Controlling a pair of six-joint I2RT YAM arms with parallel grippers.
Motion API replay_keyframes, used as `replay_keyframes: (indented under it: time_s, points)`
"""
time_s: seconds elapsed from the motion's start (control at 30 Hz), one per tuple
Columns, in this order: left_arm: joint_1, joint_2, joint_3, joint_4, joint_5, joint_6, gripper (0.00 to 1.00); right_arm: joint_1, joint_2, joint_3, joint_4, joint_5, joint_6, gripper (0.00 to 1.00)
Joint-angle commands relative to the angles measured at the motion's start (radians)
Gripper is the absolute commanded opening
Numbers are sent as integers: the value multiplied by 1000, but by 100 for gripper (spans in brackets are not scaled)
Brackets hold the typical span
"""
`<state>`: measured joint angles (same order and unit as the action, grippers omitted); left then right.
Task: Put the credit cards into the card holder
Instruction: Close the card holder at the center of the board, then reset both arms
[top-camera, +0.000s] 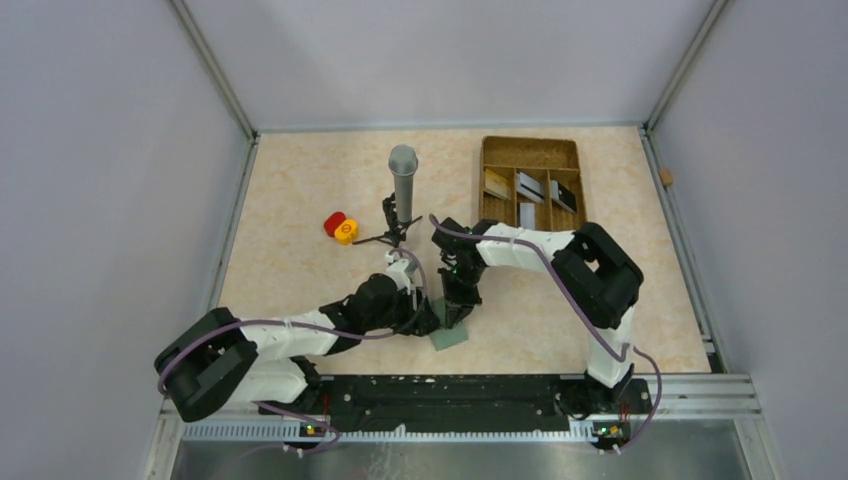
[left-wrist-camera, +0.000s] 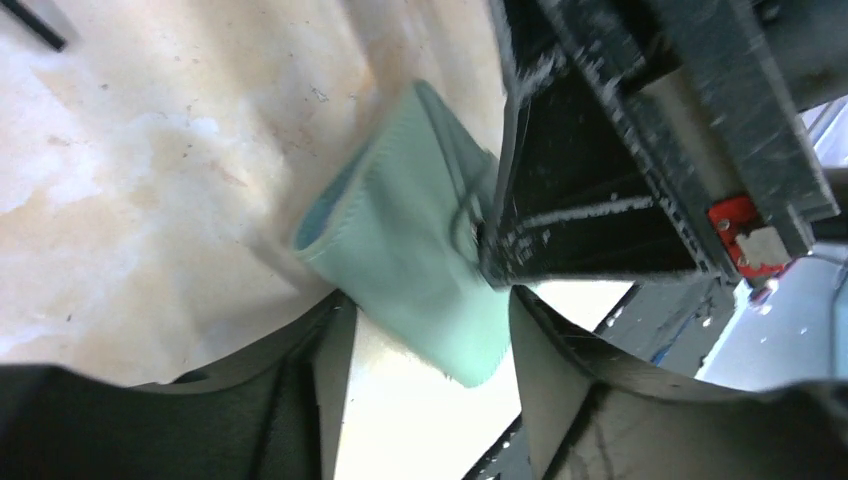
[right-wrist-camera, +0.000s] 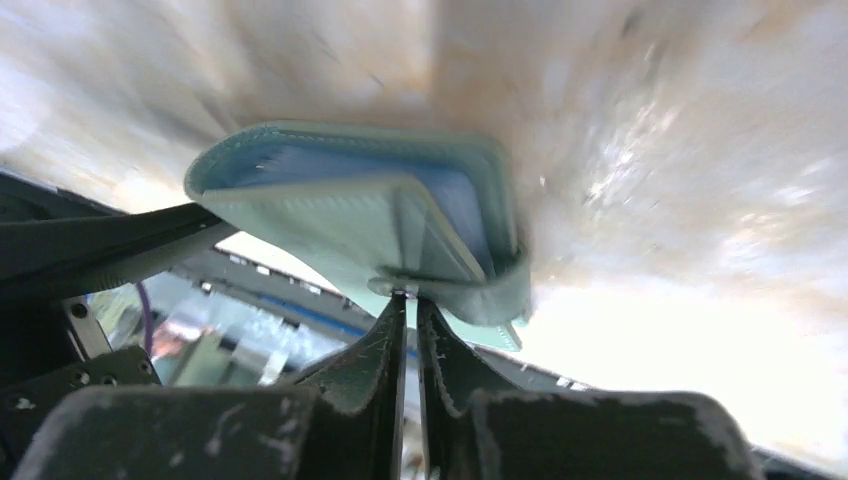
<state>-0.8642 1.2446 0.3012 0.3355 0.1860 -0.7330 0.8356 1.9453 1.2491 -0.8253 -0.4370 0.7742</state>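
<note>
The card holder (top-camera: 450, 336), a grey-green folded wallet, lies on the table near the front, between both arms. In the left wrist view its corner (left-wrist-camera: 400, 260) reaches between the spread fingers of my left gripper (left-wrist-camera: 430, 300), which is open and grips nothing. In the right wrist view the wallet (right-wrist-camera: 330, 215) shows a light blue inside. My right gripper (right-wrist-camera: 412, 298) is shut to a thin slit, its tips against the wallet's closing tab (right-wrist-camera: 460, 290). The credit cards, tan-gold (top-camera: 497, 183), silvery (top-camera: 530, 186) and black (top-camera: 563, 195), stand in the tray.
The brown compartmented tray (top-camera: 530, 150) sits at the back right. A grey cylinder on a small black stand (top-camera: 403, 180) is at the back centre, just behind both grippers. A red and a yellow piece (top-camera: 340, 227) lie to its left. Walls close in the table.
</note>
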Motion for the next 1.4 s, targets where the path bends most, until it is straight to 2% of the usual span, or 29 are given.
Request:
replay_keyframes:
  time_s: [0.0, 0.17, 0.3, 0.47, 0.53, 0.7, 0.83, 1.0, 1.13, 1.23, 1.37]
  points:
    - [12, -48, 40, -150, -46, -17, 65, -11, -75, -4, 255, 323, -131, 11]
    - [37, -97, 70, -252, -108, -53, 73, -18, -194, -21, 151, 322, -195, 21]
    - [104, -145, 102, -391, -149, -68, 80, -52, -314, -78, 74, 358, -232, 31]
    - [227, -240, 179, -592, -262, -82, 97, -181, -533, -178, 98, 419, -277, 55]
    - [288, -279, 208, -647, -286, -80, 99, -269, -598, -219, 134, 426, -293, 60]
    - [521, -338, 322, -782, -243, 6, 99, -468, -743, -313, 240, 503, -321, 65]
    - [682, -375, 467, -890, -240, 116, 99, -498, -866, -371, 325, 711, -388, 68]
    - [694, -472, 585, -923, -392, 271, 99, -499, -1078, -484, 479, 845, -462, 69]
    - [694, -600, 553, -880, -436, 397, 99, -498, -1245, -571, 575, 890, -503, 69]
    - [694, -666, 492, -844, -443, 434, 99, -499, -1304, -588, 587, 906, -513, 69]
    - [694, -684, 476, -840, -428, 437, 99, -498, -1304, -586, 588, 905, -521, 69]
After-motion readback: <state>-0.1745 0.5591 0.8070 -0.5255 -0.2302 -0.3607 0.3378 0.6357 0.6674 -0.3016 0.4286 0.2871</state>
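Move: The card holder lies folded between the left hand's half-open fingers, its middle about 3 cm to that hand's right, 2 cm back and 2 cm below. The right hand's shut fingertips are at its snap, with the holder's middle right under them, about 1 cm down. From the left hand the tripod stands some 21 cm ahead and 8 cm left; from the right hand the basket's middle is about 31 cm ahead and 20 cm right. Outward and up, both hands part from the card holder. The left comes free, spreading its fingers fully, and swings some 25 cm left, forward and up, turning about 50 degrees counter-clockwise. The right first slips forward low off the snap, then sweeps right and up towards the basket, opening to about two-thirds and tipping its fingers from down to forward. ##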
